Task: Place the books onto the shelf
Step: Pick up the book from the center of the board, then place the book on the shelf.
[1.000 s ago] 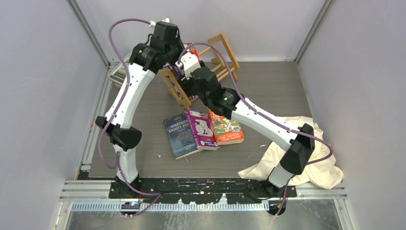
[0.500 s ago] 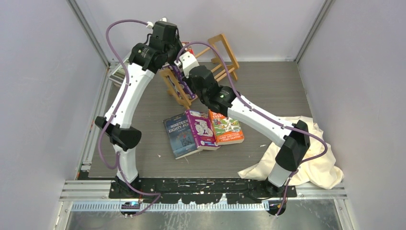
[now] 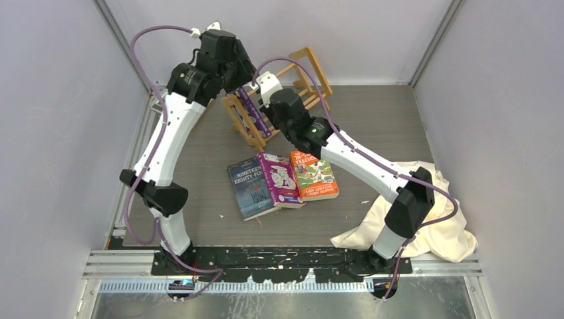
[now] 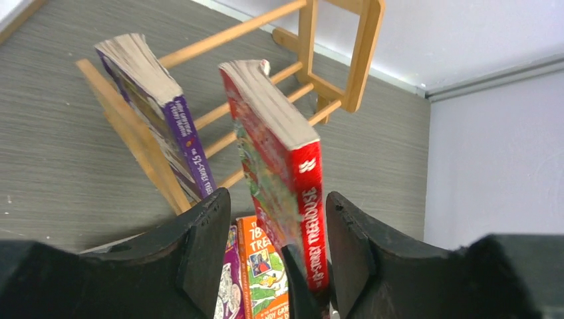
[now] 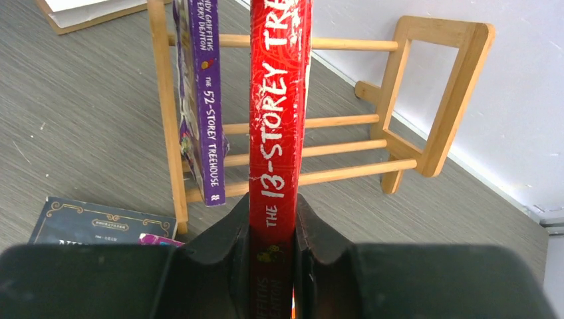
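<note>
A red book [image 5: 279,100] stands upright over the light-wood shelf [image 5: 439,93], with my right gripper [image 5: 273,226] shut on the lower end of its spine. My left gripper [image 4: 276,246] is open around the same red book [image 4: 279,153], a gap showing on each side. A purple book [image 5: 203,100] leans against the shelf's near end frame. From above, both wrists crowd over the shelf [image 3: 312,63] and hide the red book. Three more books lie flat mid-table: dark blue [image 3: 249,189], purple-pink [image 3: 281,179] and orange [image 3: 314,176].
A cream cloth [image 3: 412,219] is heaped at the right front beside the right arm's base. Larger pale books [image 5: 86,10] are stacked beyond the shelf's left end. Grey walls close in the back and both sides.
My right gripper has shut on the red book. The left gripper has opened off it, and the left arm has drawn back to the left.
</note>
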### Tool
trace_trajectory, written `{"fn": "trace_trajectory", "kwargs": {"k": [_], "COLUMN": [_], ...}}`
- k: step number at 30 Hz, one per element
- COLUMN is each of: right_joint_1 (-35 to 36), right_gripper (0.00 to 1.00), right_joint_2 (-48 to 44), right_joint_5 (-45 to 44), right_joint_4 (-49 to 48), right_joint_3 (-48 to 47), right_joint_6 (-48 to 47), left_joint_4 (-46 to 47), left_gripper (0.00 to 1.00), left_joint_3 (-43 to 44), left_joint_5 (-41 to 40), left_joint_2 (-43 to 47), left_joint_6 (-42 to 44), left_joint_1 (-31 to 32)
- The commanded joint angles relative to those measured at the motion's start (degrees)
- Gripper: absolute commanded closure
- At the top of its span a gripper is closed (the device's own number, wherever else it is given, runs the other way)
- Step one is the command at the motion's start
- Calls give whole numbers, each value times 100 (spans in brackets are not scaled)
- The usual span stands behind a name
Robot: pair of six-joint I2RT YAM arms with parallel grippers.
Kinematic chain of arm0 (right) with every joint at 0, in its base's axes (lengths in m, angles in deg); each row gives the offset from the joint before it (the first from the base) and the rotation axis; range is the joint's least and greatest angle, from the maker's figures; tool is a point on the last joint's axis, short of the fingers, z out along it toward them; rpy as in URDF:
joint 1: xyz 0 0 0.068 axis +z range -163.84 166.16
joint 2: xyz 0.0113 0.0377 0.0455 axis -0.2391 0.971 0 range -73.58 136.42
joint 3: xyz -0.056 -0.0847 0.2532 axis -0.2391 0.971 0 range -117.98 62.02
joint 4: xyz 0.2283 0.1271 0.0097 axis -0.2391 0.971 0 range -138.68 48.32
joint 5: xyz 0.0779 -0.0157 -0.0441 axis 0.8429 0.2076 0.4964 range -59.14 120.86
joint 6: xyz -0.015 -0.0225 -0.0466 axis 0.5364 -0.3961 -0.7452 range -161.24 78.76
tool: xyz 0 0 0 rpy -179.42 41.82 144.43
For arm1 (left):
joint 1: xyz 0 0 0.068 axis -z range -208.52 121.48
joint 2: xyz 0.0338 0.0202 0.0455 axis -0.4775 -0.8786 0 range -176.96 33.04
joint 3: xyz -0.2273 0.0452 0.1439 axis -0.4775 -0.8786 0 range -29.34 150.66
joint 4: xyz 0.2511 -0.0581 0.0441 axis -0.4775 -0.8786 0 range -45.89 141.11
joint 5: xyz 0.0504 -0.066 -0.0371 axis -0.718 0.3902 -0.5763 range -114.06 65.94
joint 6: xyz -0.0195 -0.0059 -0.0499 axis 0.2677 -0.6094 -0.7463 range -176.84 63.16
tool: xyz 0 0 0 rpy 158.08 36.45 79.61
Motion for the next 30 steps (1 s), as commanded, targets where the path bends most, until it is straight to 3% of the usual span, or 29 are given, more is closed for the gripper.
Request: {"fn": "trace_trajectory", "kwargs": {"k": [1,15,21,30], "right_joint_1": [-165,-835,-939,-1052], "right_gripper": [99,99,99,99], "right_joint_2": [-438,238,713,1324], "right_joint_5": [231,1313,1690,2112], "right_joint_4": [-531,-1310,-1545,-1954], "right_joint_3": [-26,-191,-364,-539], "right_joint_6": [32,232,431,750], "left_joint_4": [447,1137,1519,1638], "left_gripper": [44,43,43,43], "left_joint_3": [-172,-2052,-2900,-3466], "left_joint_5": [-407,-933,-876,-570], "left_joint_2": [646,1793,2231,2486], "left_joint_6": [67,64,45,219], "left_joint_1": [-136,-523,-671,-969]}}
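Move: The right hand grips the red book. Its slot in the rack, just right of the standing purple book, has its middle about 13 cm ahead of this hand, 4 cm left and 12 cm lower. The purple book stands some 11 cm ahead and 8 cm left, about 13 cm down; the rack's far right end is roughly 21 cm ahead and 12 cm right, 12 cm down. From the open left hand the slot lies about 10 cm ahead, 1 cm right and 21 cm below. Forward and a little right at nearly level height, then steeply down, the right hand carries the still-pinched red book into the rack beside the purple one, going about 9 cm down and 7 cm forward and tipping some 10 degrees downward. Already free of the book, the left hand swings some 11 cm left and slightly back, away from it, rising first and then sinking, turning counter-clockwise with its fingers still open. ##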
